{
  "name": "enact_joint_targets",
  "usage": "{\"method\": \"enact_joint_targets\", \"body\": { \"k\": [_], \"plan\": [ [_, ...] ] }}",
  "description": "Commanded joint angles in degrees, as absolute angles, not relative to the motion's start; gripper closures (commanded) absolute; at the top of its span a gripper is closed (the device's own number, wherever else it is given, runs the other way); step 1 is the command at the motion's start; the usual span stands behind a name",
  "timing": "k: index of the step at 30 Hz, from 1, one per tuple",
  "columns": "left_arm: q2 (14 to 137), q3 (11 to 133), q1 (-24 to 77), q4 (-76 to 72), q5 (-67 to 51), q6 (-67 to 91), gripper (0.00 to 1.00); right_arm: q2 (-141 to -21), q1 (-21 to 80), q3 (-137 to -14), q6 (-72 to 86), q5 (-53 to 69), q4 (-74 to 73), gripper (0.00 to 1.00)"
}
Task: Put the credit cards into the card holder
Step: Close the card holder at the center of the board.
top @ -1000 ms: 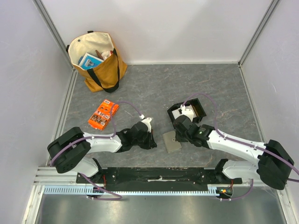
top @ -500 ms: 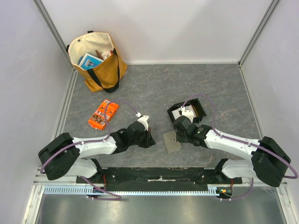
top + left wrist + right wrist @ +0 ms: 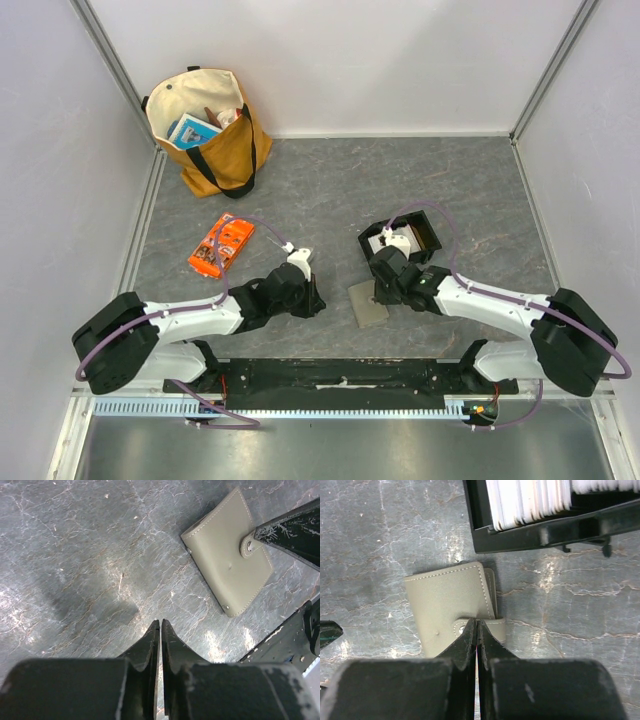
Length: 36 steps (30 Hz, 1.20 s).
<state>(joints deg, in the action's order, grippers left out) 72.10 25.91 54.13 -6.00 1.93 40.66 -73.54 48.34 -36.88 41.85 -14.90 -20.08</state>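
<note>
The card holder (image 3: 366, 302) lies closed and flat on the grey table between the two arms; it is olive-grey, with a strap and snap stud (image 3: 248, 545). In the right wrist view the card holder (image 3: 447, 602) lies right under my right gripper (image 3: 477, 622), which is shut with its tips down on the strap beside the stud. My left gripper (image 3: 160, 622) is shut and empty, hovering over bare table a little left of the card holder (image 3: 227, 555). The credit cards (image 3: 530, 500) stand as a white stack in a black tray (image 3: 540, 532) just beyond the holder.
An orange printed packet (image 3: 220, 245) lies on the table to the left. A tan tote bag (image 3: 205, 130) stands in the back left corner. The black tray (image 3: 430, 232) sits behind my right gripper (image 3: 380, 297). White walls enclose the table.
My right gripper has closed and settled onto the holder's strap. The left arm has risen a little, its gripper shifting slightly back to the left.
</note>
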Motion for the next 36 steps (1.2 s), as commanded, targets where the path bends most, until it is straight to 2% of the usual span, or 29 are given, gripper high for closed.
{"method": "enact_joint_targets", "body": {
  "k": [1,6,8,27,36],
  "plan": [
    [71.0,25.8,54.4,-6.5,4.2,41.7,0.86,-74.0,48.1,-37.2,41.2,-12.3,-17.0,1.00],
    [70.5,25.6,54.4,-6.3,4.7,41.7,0.70,-73.8,48.1,-36.7,41.5,-11.2,-16.8,1.00],
    [70.6,25.6,54.4,-6.3,4.9,41.8,0.68,-73.3,48.0,-36.3,41.6,-10.8,-16.7,1.00],
    [69.8,25.2,54.4,-6.0,5.2,41.9,0.68,-76.8,48.2,-34.3,42.9,-10.2,-17.8,1.00],
    [69.7,25.0,54.4,-5.9,5.3,41.9,0.69,-74.2,48.2,-31.2,43.3,-9.2,-18.4,1.00]
  ]
}}
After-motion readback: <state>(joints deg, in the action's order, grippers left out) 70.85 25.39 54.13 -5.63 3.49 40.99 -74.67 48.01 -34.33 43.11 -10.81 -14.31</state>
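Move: The snap on the card holder's strap lies about 1 cm to the left of the right hand's shut fingertips, about level with them in reach and roughly 1 cm below. The card holder's middle is some 3 cm left of that hand and 1 cm nearer the base; the black card box stands about 12 cm ahead and 5 cm to the right. From the left hand, the snap is roughly 11 cm to the right, 1 cm ahead and 3 cm lower. With its fingers kept shut, the right hand shifts a little over 1 cm left along the strap until the tips cover the snap, then sinks about 1 cm and seems to press down on the snap, the wrist hardly tilting. The left hand holds its place beside the card holder, touching nothing, and spreads its nearly shut fingers to roughly a third of their opening. ##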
